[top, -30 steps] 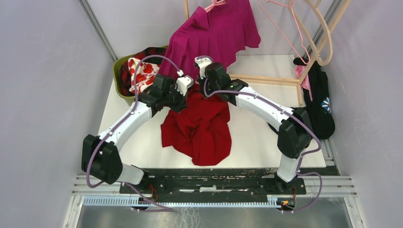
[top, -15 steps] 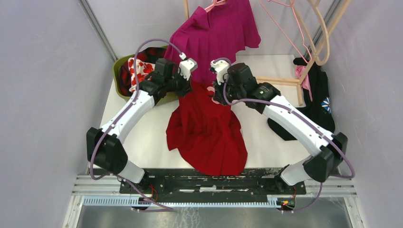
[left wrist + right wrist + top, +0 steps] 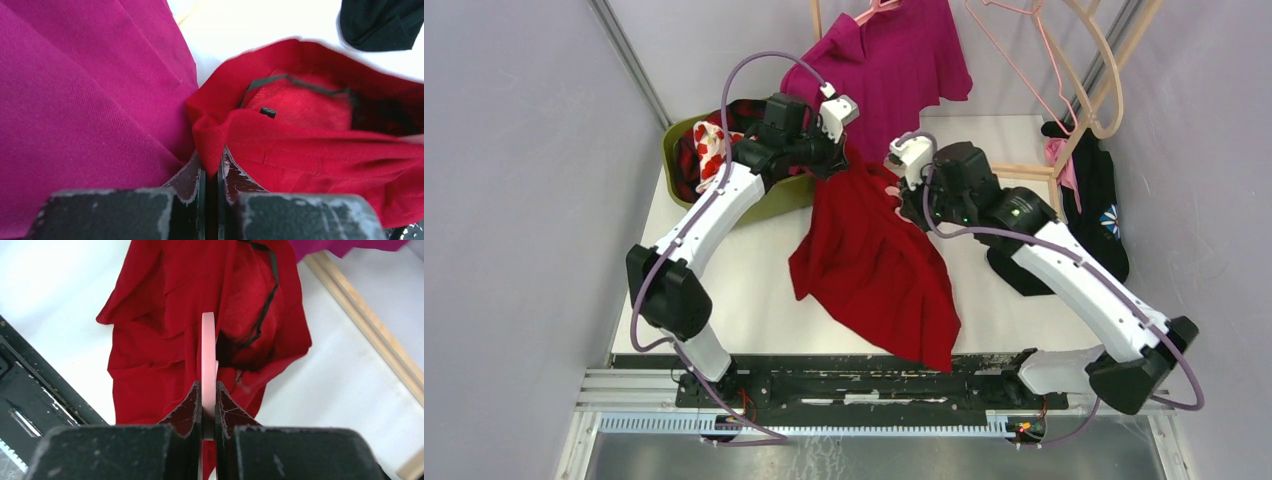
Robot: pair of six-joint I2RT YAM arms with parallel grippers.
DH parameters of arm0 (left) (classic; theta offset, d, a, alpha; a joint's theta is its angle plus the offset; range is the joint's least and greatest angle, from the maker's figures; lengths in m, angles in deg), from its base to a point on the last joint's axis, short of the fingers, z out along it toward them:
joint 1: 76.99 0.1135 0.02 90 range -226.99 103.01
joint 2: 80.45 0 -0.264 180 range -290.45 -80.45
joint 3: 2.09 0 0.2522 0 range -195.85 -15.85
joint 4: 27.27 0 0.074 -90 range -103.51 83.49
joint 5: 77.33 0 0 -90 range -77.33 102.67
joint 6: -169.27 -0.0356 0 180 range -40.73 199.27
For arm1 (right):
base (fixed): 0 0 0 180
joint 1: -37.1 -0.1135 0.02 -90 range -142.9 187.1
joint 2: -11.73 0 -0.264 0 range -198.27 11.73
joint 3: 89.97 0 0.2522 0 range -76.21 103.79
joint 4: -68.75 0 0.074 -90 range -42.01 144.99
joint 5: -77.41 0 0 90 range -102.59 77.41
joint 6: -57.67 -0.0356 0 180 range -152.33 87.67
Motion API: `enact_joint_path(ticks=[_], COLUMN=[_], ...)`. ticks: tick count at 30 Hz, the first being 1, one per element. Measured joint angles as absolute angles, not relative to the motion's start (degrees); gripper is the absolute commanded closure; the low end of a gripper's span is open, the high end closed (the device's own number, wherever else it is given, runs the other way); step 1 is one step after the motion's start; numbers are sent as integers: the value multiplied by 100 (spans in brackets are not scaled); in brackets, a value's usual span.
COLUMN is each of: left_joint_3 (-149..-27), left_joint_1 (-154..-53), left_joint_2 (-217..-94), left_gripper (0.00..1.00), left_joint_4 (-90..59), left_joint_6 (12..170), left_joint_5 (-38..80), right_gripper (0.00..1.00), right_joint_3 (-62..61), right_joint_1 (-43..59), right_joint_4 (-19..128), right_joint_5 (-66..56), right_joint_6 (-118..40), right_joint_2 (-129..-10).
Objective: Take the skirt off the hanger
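The red skirt [image 3: 874, 265] hangs between my two grippers, its lower part draped toward the table's front edge. At the skirt's top left, my left gripper [image 3: 837, 163] is shut on a fold of the red waistband [image 3: 215, 137]; in the left wrist view its jaws [image 3: 210, 161] pinch that fold. My right gripper [image 3: 906, 195] is at the top right of the skirt. In the right wrist view it [image 3: 208, 390] is shut on the pale pink hanger [image 3: 208, 340], which runs edge-on into the skirt's open waist [image 3: 250, 300].
A magenta garment [image 3: 884, 70] hangs from the rack just behind my left gripper. A green basket [image 3: 671, 150] of clothes stands at the back left. The wooden rack base [image 3: 984, 168], empty pink hangers [image 3: 1034, 50] and a black garment [image 3: 1094, 215] are at the right.
Both grippers have risen and moved to the right, carrying the red skirt up off the table. The skirt now hangs longer and further right.
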State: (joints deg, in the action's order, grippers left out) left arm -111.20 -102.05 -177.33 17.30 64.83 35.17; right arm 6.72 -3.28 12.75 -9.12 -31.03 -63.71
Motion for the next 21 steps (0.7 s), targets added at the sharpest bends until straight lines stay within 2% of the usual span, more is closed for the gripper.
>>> enact_joint_path(ticks=[5,11,21], left_joint_3=[-10589,-9612,-9234], left_joint_1=[-10213,-10213,-10301], left_joint_2=[-17626,-17132,-16859], left_gripper=[97,97,97], left_joint_4=[1483,1142,552], left_joint_6=[6490,6488,6894], left_joint_5=[3762,3893,4330], right_gripper=[99,99,99], right_joint_3=[570,889,939], right_joint_1=[-328,-328,-328], right_joint_4=[1022,622,386], right_joint_5=[-1483,-1802,-2093], right_joint_6=[-2978,-2701,-2639], right_joint_2=[-5766,-5669,-5132])
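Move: The left hand has the red skirt's waistband pinched; the pink hanger, still inside that waist, is gripped by the right hand and its body lies about 8 cm to the left hand's right and 4 cm back. From the right hand, the pinched waistband is roughly 9 cm left and 6 cm ahead. The magenta garment hangs some 14 cm ahead and 6 cm right of the left hand; the green bin is about 24 cm left, 3 cm ahead and 20 cm below it. Both pinches hold on, the left's on the skirt's waistband and the right's on the pink hanger, while the hands draw apart. The right hand pulls away to the right about 8 cm, rising some 6 cm and easing back a little, fingers tipping up roughly 10 degrees. The left hand comes back about 5 cm, away from the magenta garment, sinking alongside and then lifting slightly. ##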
